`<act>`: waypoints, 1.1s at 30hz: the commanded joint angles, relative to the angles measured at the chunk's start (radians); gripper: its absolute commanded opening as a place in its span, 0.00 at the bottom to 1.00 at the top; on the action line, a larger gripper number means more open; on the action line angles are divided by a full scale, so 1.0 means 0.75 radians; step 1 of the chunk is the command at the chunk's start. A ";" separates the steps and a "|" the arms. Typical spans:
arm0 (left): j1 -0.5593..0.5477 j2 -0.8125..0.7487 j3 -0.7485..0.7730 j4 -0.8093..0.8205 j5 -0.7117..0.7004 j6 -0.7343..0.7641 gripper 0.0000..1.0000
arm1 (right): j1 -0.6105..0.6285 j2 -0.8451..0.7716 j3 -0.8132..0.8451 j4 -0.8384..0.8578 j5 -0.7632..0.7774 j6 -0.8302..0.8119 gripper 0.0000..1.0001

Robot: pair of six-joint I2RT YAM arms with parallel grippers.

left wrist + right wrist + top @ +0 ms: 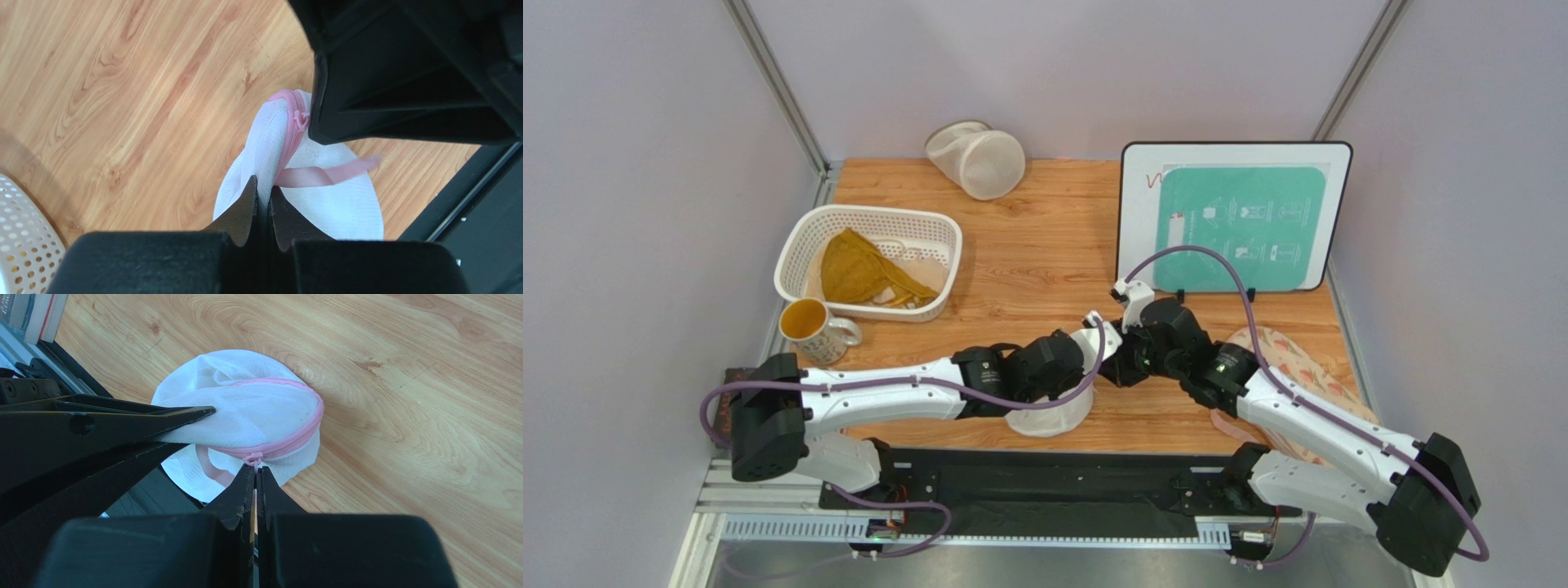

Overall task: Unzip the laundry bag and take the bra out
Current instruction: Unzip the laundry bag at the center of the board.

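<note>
The laundry bag (1051, 420), a white mesh dome with pink zipper trim, lies near the table's front edge between both arms. My left gripper (263, 190) is shut on a fold of the laundry bag (344, 202) beside a loose pink ribbon (319, 174). My right gripper (256, 468) is shut on the small pink zipper pull (253, 458) at the bag's (258, 416) rim. The left gripper's fingers (153, 416) pinch the mesh near the zipper pull. The zipper looks closed along its visible length. The bra is hidden.
A white basket (799, 245) with a mustard garment sits at the left, a mug (808, 325) in front of it. A cream cylindrical mesh bag (979, 159) lies at the back. An instruction board (1234, 214) stands back right; a pink patterned cloth (1290, 361) lies under the right arm.
</note>
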 commanded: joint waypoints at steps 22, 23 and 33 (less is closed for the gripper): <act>-0.005 -0.718 -0.449 -0.061 0.037 -0.045 0.63 | -0.032 0.141 0.040 0.143 -0.099 0.006 0.00; -0.003 -0.714 -0.425 -0.070 0.039 -0.051 0.73 | -0.026 0.133 0.040 0.139 -0.099 0.008 0.00; -0.003 -0.432 -0.104 -0.068 0.091 -0.051 0.83 | 0.029 0.053 -0.001 0.121 -0.089 0.039 0.00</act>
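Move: My left hand already pinches the laundry bag's cloth beside the zip. The zip pull, shut in my right fingers, is about 4 cm to my left hand's right and 1 cm ahead, at the same height. The bag's body hangs some 3 cm left, 2 cm back and 5 cm below my left fingers; the white basket stands about 28 cm left and 17 cm ahead, 7 cm lower. I keep the zip pull pinched in my right fingers while my left hand drags the pinched cloth away from it, about 8 cm left and some 4 cm back, rising slightly. My right hand gets drawn about 3 cm left, then eases back 1 cm. At the end of the pull I open my left fingers wide, then lift them and come back about 2 cm to the right. ##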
